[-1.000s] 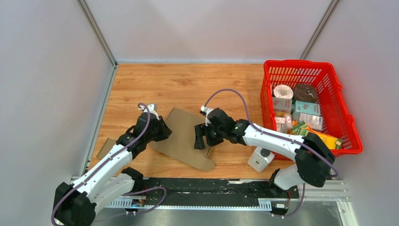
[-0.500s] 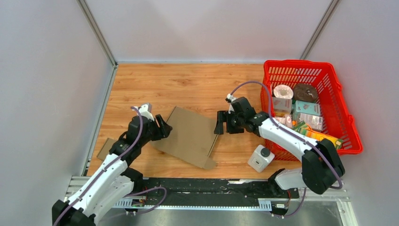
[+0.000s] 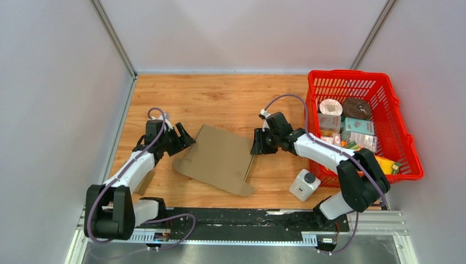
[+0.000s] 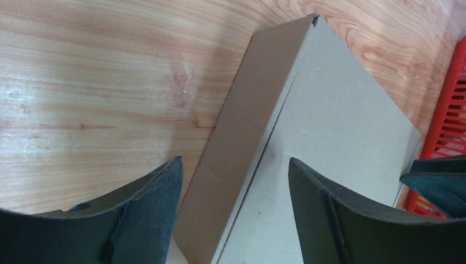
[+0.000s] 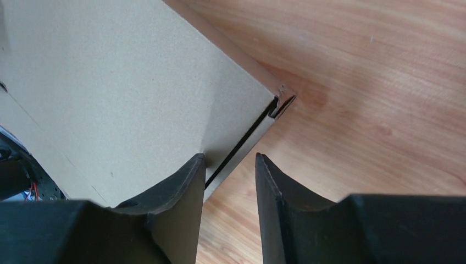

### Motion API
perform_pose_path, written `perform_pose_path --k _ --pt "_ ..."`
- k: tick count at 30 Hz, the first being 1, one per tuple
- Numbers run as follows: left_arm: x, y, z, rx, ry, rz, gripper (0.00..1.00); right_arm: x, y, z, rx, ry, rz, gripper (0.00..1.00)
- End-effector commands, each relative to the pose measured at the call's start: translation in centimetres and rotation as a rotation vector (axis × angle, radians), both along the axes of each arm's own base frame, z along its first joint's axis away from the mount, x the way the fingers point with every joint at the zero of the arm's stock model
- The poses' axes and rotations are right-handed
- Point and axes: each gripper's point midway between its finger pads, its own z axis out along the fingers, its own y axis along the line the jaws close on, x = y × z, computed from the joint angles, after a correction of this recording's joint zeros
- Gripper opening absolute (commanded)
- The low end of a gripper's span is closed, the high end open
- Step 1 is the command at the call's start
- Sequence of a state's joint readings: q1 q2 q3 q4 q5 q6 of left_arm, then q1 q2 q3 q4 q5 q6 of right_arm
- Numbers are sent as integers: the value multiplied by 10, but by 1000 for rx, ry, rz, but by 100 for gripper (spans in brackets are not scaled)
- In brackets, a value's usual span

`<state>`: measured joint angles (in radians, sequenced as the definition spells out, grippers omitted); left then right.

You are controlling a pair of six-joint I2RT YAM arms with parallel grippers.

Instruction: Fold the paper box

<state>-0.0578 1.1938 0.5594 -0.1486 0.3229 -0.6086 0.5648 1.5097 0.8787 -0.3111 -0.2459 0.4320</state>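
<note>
The paper box [image 3: 217, 159] is a brown cardboard box, folded up with its lid panel over the raised side walls, lying on the wooden table between the arms. My left gripper [image 3: 184, 140] hovers at its upper left edge. In the left wrist view that gripper [image 4: 233, 165] is wide open over the box's side flap [image 4: 242, 137], holding nothing. My right gripper [image 3: 257, 144] is at the box's right edge. Seen from the right wrist, the right gripper [image 5: 229, 159] stands narrowed but apart, one finger [image 5: 187, 187] over the box panel [image 5: 126, 99] and the other over bare wood, the edge flap between them.
A red basket [image 3: 409, 151] full of packaged goods stands at the right, close behind the right arm; its wall [image 4: 450, 110] shows in the left wrist view. A white bottle with a black cap [image 3: 304, 184] stands near the front right of the box.
My left gripper has let the box's left edge go, opened wide and drawn back left. My right gripper moved from the box's middle to its right edge and narrowed its jaws there.
</note>
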Motion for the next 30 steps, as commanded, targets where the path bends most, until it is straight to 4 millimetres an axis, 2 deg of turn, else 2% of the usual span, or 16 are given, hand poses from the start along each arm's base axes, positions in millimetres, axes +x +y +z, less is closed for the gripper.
perform_pose_path --k 1,4,9,15,20,22,25,30 --pt "9 -8 9 -36 -111 -58 78 8 -29 -29 -102 -5 -64 38" --pt "10 -13 21 -56 -150 -87 78 10 -40 -36 -130 4 -105 34" --pt "-7 -11 26 -57 -127 -91 79 14 -59 -41 -179 13 -165 30" --pt "-12 -13 34 -94 -156 -81 79 12 -67 -51 -182 47 -197 28" --pt "-15 -29 23 -189 -132 -148 80 8 -73 -59 -184 71 -217 25" --pt "-17 -35 20 -227 -120 -175 80 8 -78 -62 -195 78 -238 20" --pt "-16 -39 17 -265 -115 -167 80 7 -83 -66 -186 105 -265 12" --pt "-11 -38 12 -264 -132 -154 80 9 -91 -70 -164 137 -298 10"
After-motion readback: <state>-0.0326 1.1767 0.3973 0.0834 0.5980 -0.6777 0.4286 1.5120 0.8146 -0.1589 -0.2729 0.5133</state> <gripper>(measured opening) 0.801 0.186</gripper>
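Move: To the left hand's right, about 13 cm off and 3 cm back, is the middle of the closed paper box, some 3 cm below; its left top edge is right beside the fingers. From the right hand, already at the box's right edge near the far corner, that middle is roughly 12 cm left and 2 cm back. The box's near flap sticks out some 10 cm right and 12 cm back of the left hand; the white bottle stands about 18 cm right and 13 cm back of the right hand. Swinging the box round counter-clockwise, the right hand goes about 4 cm forward and 3 cm right at level height, turning some 10 degrees clockwise while its fingers close farther about the box's right edge. The left hand hops up about 3 cm and comes down again some 3 cm right and 2.5 cm back, fingers staying open and wrist rolling, to bring its right finger against the left top edge. ##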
